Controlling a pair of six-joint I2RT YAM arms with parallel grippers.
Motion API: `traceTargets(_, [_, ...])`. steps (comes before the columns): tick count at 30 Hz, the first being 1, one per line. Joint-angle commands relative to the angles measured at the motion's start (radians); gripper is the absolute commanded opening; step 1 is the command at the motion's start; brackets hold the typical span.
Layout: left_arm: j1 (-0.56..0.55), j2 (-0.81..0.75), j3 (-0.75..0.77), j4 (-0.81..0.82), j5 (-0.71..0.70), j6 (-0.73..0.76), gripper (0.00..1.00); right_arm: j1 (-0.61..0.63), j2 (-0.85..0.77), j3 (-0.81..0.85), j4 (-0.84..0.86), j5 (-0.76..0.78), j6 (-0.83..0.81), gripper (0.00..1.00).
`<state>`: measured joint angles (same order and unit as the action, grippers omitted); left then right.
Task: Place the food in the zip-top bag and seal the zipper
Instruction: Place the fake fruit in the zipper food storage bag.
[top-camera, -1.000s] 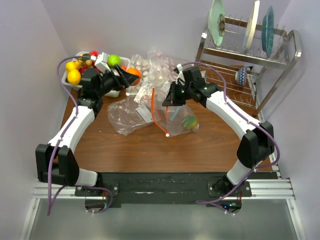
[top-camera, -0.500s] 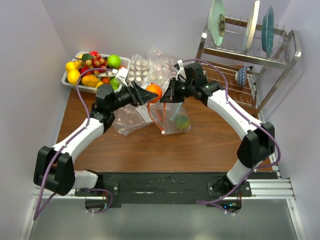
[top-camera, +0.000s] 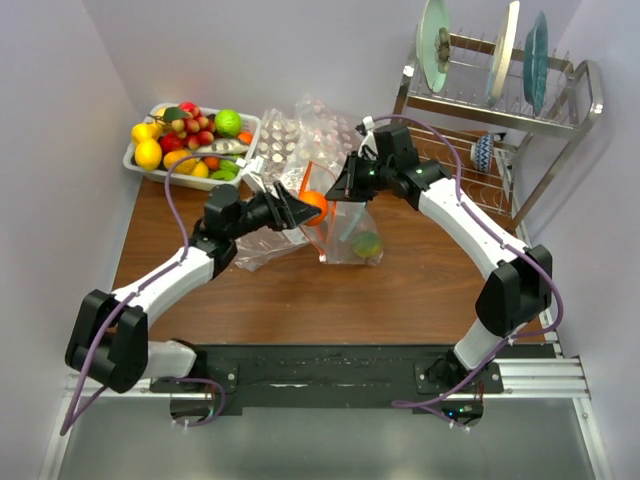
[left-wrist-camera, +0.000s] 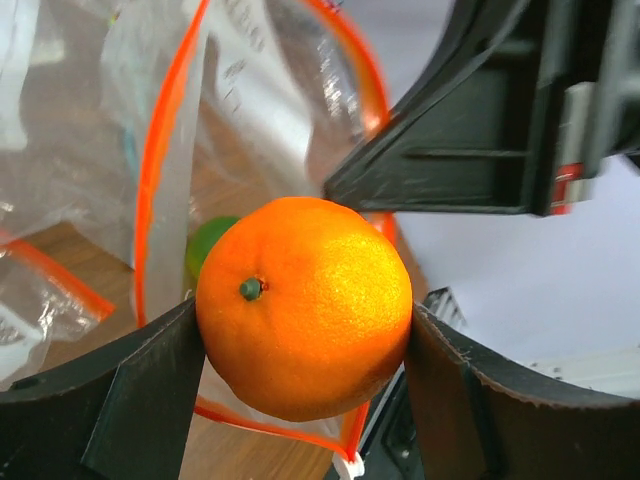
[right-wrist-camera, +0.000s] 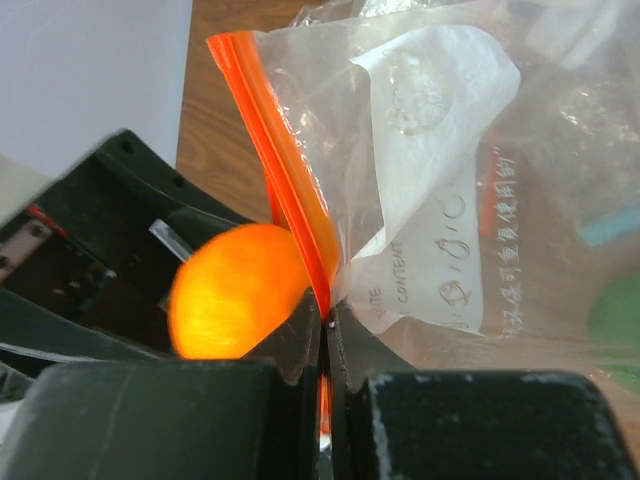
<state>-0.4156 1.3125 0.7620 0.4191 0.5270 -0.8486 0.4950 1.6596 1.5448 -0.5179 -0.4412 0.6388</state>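
My left gripper (top-camera: 300, 206) (left-wrist-camera: 305, 335) grips an orange (top-camera: 316, 203) (left-wrist-camera: 305, 305) and holds it right at the open mouth of the zip-top bag (top-camera: 348, 232) (right-wrist-camera: 440, 150). The orange-red zipper (left-wrist-camera: 160, 150) (right-wrist-camera: 275, 140) loops around the opening. My right gripper (top-camera: 345, 190) (right-wrist-camera: 327, 325) is shut on the zipper edge and holds the mouth up; its black body (left-wrist-camera: 480, 130) fills the upper right of the left wrist view. A green lime (top-camera: 366, 243) (left-wrist-camera: 205, 245) lies inside the bag. Seen from the right wrist, the orange (right-wrist-camera: 235, 295) is a blur just left of the pinched strip.
A white tray (top-camera: 135, 162) at the back left holds more fruit: lemons, a lime, red grapes. Other crumpled clear bags (top-camera: 290, 140) lie behind and left of the held bag. A metal dish rack (top-camera: 500, 110) with plates stands at the back right, a patterned bowl (top-camera: 483, 151) under it.
My left arm swung from the fruit tray toward the right, carrying the orange to the bag's mouth. My right gripper kept its hold and drew the bag's mouth up and back a little.
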Motion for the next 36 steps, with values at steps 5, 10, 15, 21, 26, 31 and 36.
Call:
traceTargets(5, [-0.104,0.093,0.123,-0.227,-0.244,0.154,0.54,0.016,-0.049,0.052,0.052,-0.062,0.036,0.00])
traceTargets(10, [-0.127,0.140,0.168,-0.264,-0.288,0.154,1.00,0.017,-0.050,0.052,0.052,-0.059,0.036,0.00])
traceTargets(15, [-0.129,0.128,0.214,-0.322,-0.297,0.181,1.00,0.016,-0.054,0.052,0.038,-0.042,0.025,0.00])
traceTargets(21, [-0.127,0.091,0.333,-0.532,-0.357,0.279,1.00,0.013,-0.052,0.031,0.001,0.031,-0.013,0.00])
traceTargets(26, [-0.123,0.065,0.468,-0.687,-0.487,0.393,1.00,0.013,-0.055,-0.023,0.004,0.068,-0.028,0.00])
traceTargets(31, [0.000,0.079,0.554,-0.772,-0.571,0.448,1.00,0.014,-0.061,-0.054,0.021,0.059,-0.028,0.00])
traceTargets(36, [0.159,0.103,0.566,-0.717,-0.611,0.470,1.00,0.013,-0.075,-0.057,0.021,0.067,-0.034,0.00])
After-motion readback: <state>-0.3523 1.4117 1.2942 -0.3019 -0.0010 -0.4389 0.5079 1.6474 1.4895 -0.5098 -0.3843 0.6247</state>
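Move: The orange, already in the left hand's fingers, is bound for the open zip-top bag, whose middle lies about 8 cm right, 1 cm back and 6 cm lower. The green fruit inside is some 14 cm right, 4 cm back and 10 cm down; the flat empty bag is about 12 cm left, 1 cm ahead and 12 cm down. The right hand, pinching the bag's rim, has the orange about 6 cm to its left, 3 cm back and 1 cm below. The orange is lowered about 6 cm and slightly right into the bag's mouth by the left hand, fingertips tipping down, and let go as the fingers open fully. The empty hand then rises clear and swings some 12 cm left and forward towards the fruit tray, turning counter-clockwise. The right fingers keep their pinch on the rim almost in place, sinking about 2 cm at the last. ##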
